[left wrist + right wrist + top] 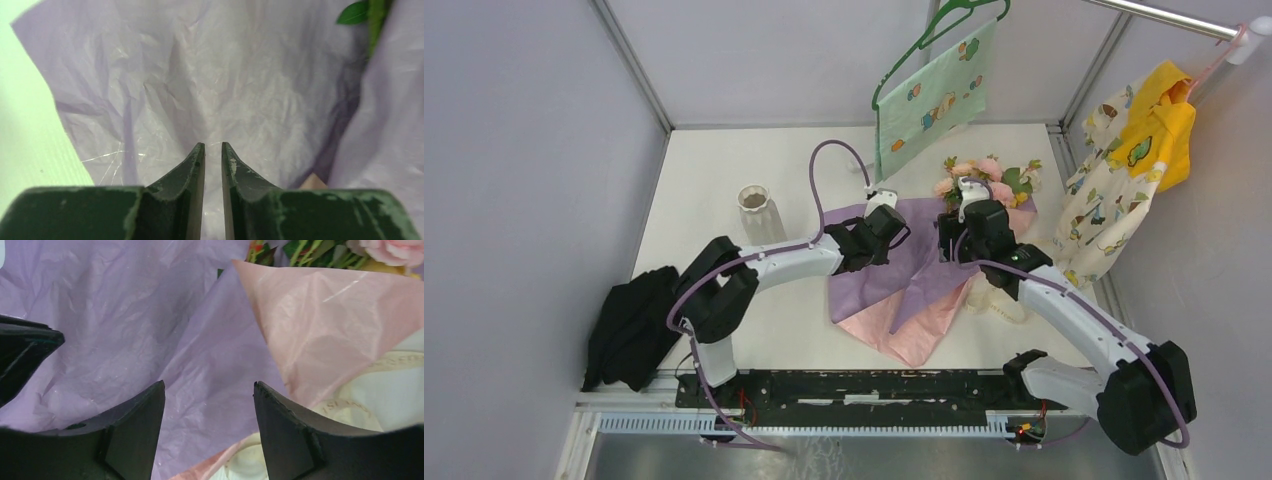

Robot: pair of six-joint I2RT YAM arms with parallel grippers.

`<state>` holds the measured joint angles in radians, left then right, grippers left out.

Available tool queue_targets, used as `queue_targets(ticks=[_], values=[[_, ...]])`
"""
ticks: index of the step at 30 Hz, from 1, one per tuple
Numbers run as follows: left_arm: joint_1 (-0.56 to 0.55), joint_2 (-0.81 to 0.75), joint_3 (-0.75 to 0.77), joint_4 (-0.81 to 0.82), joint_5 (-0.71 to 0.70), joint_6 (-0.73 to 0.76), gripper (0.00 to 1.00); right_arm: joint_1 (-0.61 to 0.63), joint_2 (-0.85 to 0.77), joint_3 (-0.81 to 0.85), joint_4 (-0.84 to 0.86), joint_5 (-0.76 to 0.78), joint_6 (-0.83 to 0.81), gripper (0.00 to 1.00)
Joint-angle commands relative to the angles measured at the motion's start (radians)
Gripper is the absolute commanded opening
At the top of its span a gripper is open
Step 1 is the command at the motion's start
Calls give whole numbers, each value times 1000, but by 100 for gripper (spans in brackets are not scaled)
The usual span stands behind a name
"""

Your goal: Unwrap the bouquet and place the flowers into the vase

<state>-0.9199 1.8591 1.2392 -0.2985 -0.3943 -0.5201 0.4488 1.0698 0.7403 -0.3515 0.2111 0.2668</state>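
The bouquet's wrapping lies spread open, purple paper [904, 255] over pink paper [916, 335]. The flowers [986, 178], pink and peach roses with green leaves, lie at its far end. My left gripper [892, 226] is over the paper's left part. Its jaws [213, 144] are nearly together on the purple paper [210, 75], whose creases run to the fingertips. My right gripper [951, 238] is open above the purple paper [200, 370], with nothing between its fingers [209, 385]. Pink paper [320, 325] and cream ribbon [395, 390] lie to its right. The white ribbed vase [759, 210] stands upright at the left.
A mint-green patterned cloth [934, 95] hangs on a hanger at the back. A yellow and white garment [1134, 160] hangs at the right wall. A black cloth [629, 325] lies at the near left edge. The cream ribbon [999, 300] lies right of the paper.
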Motion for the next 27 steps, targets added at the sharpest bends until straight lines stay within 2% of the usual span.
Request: queue_targets(ticks=[1,7,20,25,27], values=[[-46,-132,6,-6,-98,-40,25,-3,82,47,88,-72,48,70],[-89,-237,-31,-49,-223,-41,26,3,199,110,69,-33,71,68],[-91,-370,-128,-39,-270,-37,28,34,427,221,11,84,114,66],[-90,-378,-147,-23,-262,-32,29,39,481,231,14,84,117,52],[-91,-379,-154,-16,-255,-32,28,45,500,238,15,80,115,41]])
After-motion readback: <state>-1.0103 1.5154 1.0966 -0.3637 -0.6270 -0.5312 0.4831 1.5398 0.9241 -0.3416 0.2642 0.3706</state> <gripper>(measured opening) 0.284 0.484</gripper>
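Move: The right hand goes for the left edge of the purple paper flap, about 5 cm ahead, 3 cm to its left and some 9 cm below. From that hand the flowers lie roughly 14 cm ahead, 6 cm to the right and 10 cm lower; the white ribbon is about 7 cm back, 7 cm right and 13 cm down. From the left hand, that flap edge is some 10 cm to the right, 3 cm ahead and slightly lower, the vase 21 cm left and 2 cm ahead. Right fingertips come down astride the left edge of the purple flap and start closing on the paper, from wide to about half open. That hand sinks some 7 cm while reaching about 4 cm forward and a little left, tipping farther down. The left hand, fingers still nearly shut, lifts about 9 cm clear of the paper, then eases left and slightly back, its fingers tilting up. ##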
